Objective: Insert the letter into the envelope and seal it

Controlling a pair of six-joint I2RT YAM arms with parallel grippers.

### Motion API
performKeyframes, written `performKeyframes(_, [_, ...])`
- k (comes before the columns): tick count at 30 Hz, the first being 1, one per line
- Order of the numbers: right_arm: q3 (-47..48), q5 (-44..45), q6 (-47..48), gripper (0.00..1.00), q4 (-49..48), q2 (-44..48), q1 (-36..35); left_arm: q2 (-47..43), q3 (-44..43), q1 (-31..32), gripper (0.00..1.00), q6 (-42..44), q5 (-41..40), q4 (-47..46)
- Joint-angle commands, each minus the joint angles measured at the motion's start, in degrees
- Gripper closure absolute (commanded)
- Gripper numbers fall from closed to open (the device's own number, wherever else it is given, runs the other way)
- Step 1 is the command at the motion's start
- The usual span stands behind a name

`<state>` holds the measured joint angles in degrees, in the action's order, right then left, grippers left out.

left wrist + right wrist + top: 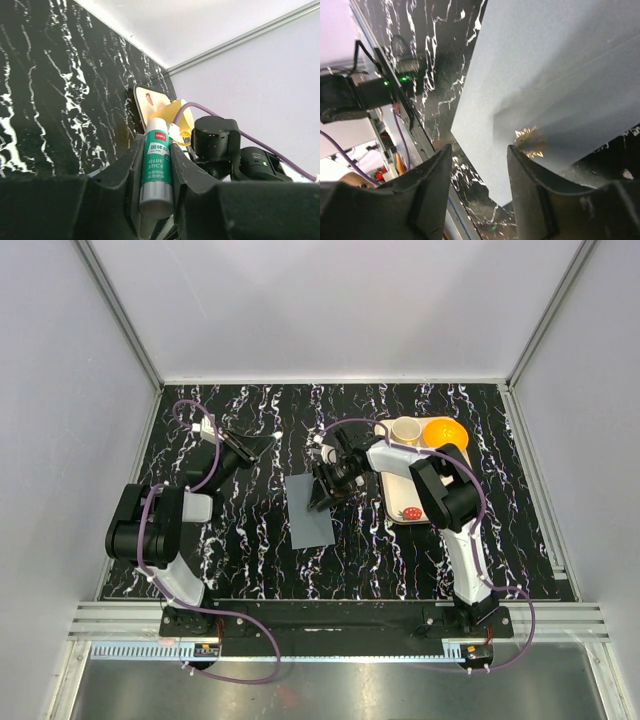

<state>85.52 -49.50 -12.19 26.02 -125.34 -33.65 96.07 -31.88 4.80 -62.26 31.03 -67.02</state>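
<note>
The dark slate-grey envelope (305, 515) lies flat on the black marbled table, left of centre. In the right wrist view the envelope (545, 70) fills the upper right, with a small gold mark (529, 141) near its edge. My right gripper (326, 492) hovers over the envelope's right edge. Its jaws (480, 150) stand open, with nothing between them. My left gripper (262, 446) is held above the table at the back left. It (157, 145) is shut on a green-and-white glue stick (157, 172). The letter does not show in any view.
A cream strawberry-printed tray (406, 508) sits right of the envelope, under the right arm. On its back part stand a beige cup (405, 430) and an orange bowl (444, 432). White walls close in the table on three sides.
</note>
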Motion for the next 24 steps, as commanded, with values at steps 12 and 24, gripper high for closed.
performKeyframes(12, [0.7,1.24,-11.63,0.96,-6.42,-6.05,-0.45,-1.5,1.2,-1.46,1.0,1.61,1.23,-1.88])
performKeyframes(24, [2.46,3.11,-7.77,1.0,-1.59,-8.61,0.34,-3.08,0.24,-2.86,1.0,2.23,4.74,-0.74])
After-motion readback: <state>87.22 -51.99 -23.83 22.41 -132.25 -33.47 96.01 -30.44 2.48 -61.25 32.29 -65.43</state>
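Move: The folded-over envelope lies right under the right hand, its middle about level with it, some 1 cm to its left and 3 cm below; the gold seal on the flap sits roughly 2 cm ahead and 3 cm below. The small white cap is about 10 cm to the right and 6 cm ahead, and the strawberry tray some 26 cm right and 9 cm ahead. From the left hand, the envelope is about 12 cm back, 12 cm right and 17 cm down. The right hand drifts about 1 cm to its left and slightly up over the envelope while its half-open fingers draw shut on nothing, then drops some 3.5 cm, rolling about 10 degrees, until the closed tips come down on the flap beside the gold seal and stay there. The left hand keeps the glue stick pinched well above the table and eases about 2 cm left and down, clear of the envelope. ##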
